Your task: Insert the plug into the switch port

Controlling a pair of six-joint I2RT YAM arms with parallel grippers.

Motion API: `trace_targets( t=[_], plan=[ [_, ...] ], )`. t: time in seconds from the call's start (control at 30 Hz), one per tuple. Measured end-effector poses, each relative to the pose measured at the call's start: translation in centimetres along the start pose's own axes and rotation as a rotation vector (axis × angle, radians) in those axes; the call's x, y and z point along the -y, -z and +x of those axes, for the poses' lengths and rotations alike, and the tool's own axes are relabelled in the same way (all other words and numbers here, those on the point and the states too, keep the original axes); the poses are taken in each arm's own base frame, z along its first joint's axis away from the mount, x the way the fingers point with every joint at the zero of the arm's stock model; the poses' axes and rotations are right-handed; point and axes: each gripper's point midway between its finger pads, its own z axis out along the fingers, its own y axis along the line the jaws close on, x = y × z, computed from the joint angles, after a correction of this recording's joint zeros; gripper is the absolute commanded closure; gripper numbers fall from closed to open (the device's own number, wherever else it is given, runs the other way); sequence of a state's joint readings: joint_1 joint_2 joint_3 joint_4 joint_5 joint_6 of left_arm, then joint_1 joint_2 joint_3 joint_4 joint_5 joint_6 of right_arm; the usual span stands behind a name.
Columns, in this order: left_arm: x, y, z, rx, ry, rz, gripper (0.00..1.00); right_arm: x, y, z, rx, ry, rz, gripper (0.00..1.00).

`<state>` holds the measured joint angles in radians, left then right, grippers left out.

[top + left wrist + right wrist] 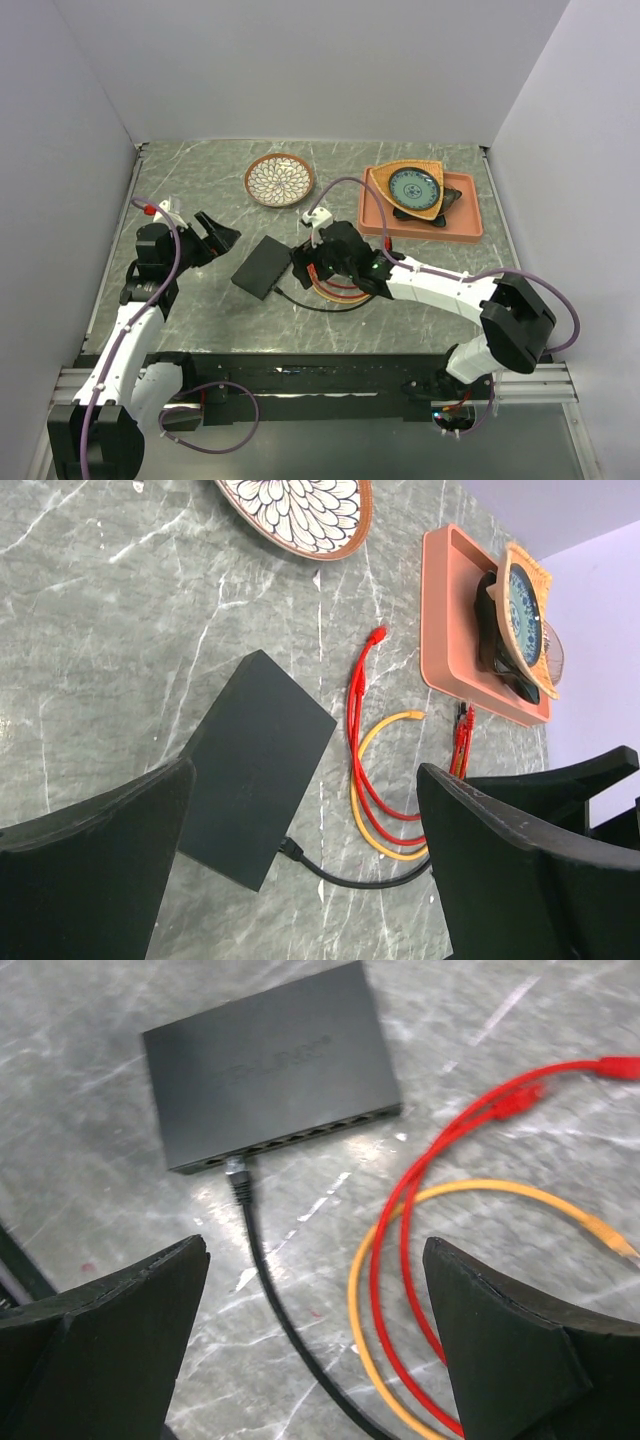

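Observation:
The switch (262, 266) is a flat matte-black box lying on the marble table, also in the left wrist view (255, 770) and the right wrist view (265, 1065). A black plug (237, 1175) sits in a port at one end of its socket row, and its black cable (270, 1290) trails away to the right. The same plug (290, 850) shows at the box's edge. My left gripper (305, 772) hangs open to the left of the switch, holding nothing. My right gripper (315, 1250) stands open above the cable, just right of the switch, touching nothing.
Loose red cables (400, 1220) and an orange cable (480, 1190) loop on the table beside the switch, beneath my right gripper. A patterned plate (280, 180) lies at the back. A pink tray (470, 228) at the back right holds an orange dish (413, 187).

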<state>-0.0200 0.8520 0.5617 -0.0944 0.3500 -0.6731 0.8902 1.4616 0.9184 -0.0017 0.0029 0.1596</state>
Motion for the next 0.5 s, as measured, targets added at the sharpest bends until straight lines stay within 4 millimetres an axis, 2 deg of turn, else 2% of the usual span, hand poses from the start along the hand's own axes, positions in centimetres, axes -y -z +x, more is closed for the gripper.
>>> trace_targets(
  t=[0.2, 0.37, 0.5],
  plan=[
    [0.1, 0.1, 0.0, -0.002, 0.001, 0.000, 0.01, 2.3, -1.0, 0.3, -0.027, -0.053, 0.112, 0.07],
    [0.2, 0.1, 0.0, -0.007, 0.001, 0.004, 0.01, 5.0, -1.8, 1.8, -0.074, -0.137, 0.206, 0.07],
    [0.2, 0.0, 0.2, -0.017, 0.003, 0.010, 0.01, 6.4, -2.7, 2.3, -0.094, -0.181, 0.247, 0.01]
  ],
)
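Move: The nearer of the two red plugs, the likely target, lies some 15 cm ahead of the right hand, about 3 cm to its right and 12 cm below. Its twin is about 3 cm beyond it and 3 cm farther right. The yellow plug is roughly 10 cm ahead and 11 cm right of the hand, the switch about 5 cm ahead and 10 cm left. From the left hand, the nearer red plug is some 10 cm ahead, 18 cm right and 16 cm below. Forward, down and to the right goes the right hand, about 5 cm out and 4 cm lower, leaving the side of the switch and heading over the loose cables towards the red and yellow plugs. Its wrist turns about 15 degrees clockwise and dips slightly; the fingers stay wide open and empty. ##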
